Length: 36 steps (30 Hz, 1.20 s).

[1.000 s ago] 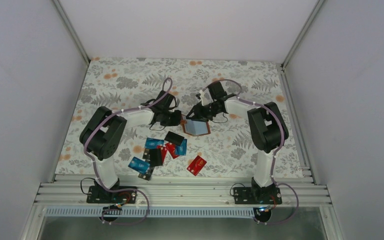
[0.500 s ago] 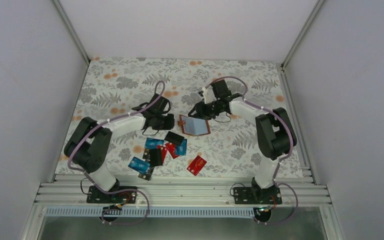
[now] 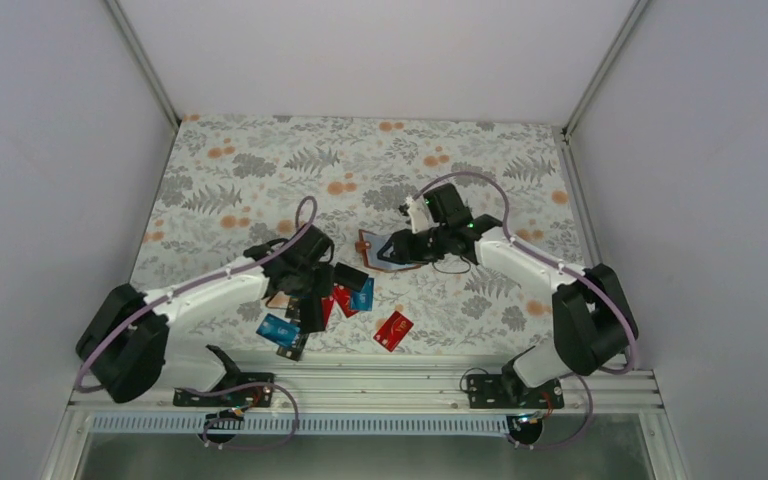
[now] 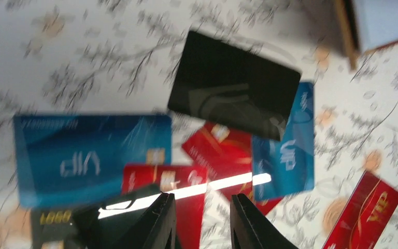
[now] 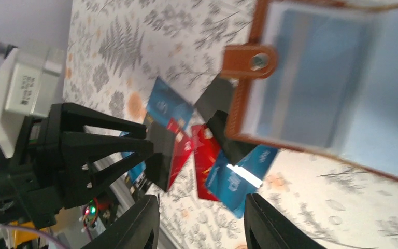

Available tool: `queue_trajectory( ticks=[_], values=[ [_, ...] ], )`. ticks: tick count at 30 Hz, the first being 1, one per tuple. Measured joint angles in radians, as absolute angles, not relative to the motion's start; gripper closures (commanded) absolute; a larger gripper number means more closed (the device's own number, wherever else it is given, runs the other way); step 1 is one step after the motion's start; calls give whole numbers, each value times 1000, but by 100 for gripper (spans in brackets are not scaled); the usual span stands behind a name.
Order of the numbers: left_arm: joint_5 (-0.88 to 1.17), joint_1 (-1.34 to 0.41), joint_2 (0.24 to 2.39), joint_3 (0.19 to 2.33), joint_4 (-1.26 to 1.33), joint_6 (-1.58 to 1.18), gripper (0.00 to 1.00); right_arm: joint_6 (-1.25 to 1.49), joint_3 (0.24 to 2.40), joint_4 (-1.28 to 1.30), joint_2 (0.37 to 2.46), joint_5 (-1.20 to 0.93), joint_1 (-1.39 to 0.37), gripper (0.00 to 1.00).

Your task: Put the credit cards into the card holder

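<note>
Several credit cards lie in a loose pile (image 3: pixel 335 297) near the table's front: a black card (image 4: pixel 233 85), a big blue card (image 4: pixel 90 155), overlapping red cards (image 4: pixel 220 155) and another blue card (image 4: pixel 285 150). My left gripper (image 3: pixel 305 295) hovers over the pile, open by a narrow gap (image 4: pixel 201 197) with nothing in it. The reddish-brown card holder (image 3: pixel 388 256) lies open, its clear sleeves (image 5: pixel 311 88) showing. My right gripper (image 3: pixel 402 243) sits at the holder's right, open (image 5: pixel 202 197) and empty, with the holder just beyond its fingertips.
One red card (image 3: pixel 393 328) lies alone to the right of the pile, and a blue card (image 3: pixel 278 328) lies front left of it. The metal rail (image 3: pixel 360 375) runs along the near edge. Grey walls close in the floral table (image 3: pixel 260 170).
My left gripper has pulled back from beside the card holder to above the card pile, and its jaws have parted. The right gripper has stayed by the holder, shifting slightly nearer.
</note>
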State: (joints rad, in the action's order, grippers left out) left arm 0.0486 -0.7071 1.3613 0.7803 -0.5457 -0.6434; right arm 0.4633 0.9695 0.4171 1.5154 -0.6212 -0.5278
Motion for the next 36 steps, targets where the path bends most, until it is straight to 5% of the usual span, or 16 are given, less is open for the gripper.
queue_trajectory(
  ticks=[12, 22, 36],
  values=[
    [1, -757, 989, 575, -793, -894, 42, 516, 950, 379, 1499, -593, -670, 57],
    [13, -808, 907, 536, -930, -967, 18, 511, 950, 361, 1582, -595, -696, 56],
    [-18, -1034, 1213, 542, -902, -984, 17, 501, 950, 355, 1585, -594, -698, 56]
  ],
)
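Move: The black VIP card sticking out from under the others by the table's front rail is roughly 13 cm back and 6 cm left of the left gripper, some 7 cm below. Its neighbours, at that height: the blue VIP card about 10 cm back and 11 left of that gripper, the dark card 6 back and 3 left. From the right gripper, the black VIP card is about 19 cm back and 23 left, the card holder 3 ahead, both some 13 below. Bring the empty left gripper back about 15 cm and left 7 cm past the dark card, nearly level at first, then sink some 5 cm towards the black VIP card's rail end, opening the fingers wide and swinging them from slanting to straight down. Draw the empty right gripper back and left about 4 cm each from over the holder, ending slightly lower, and hold there, fingers still half open. ##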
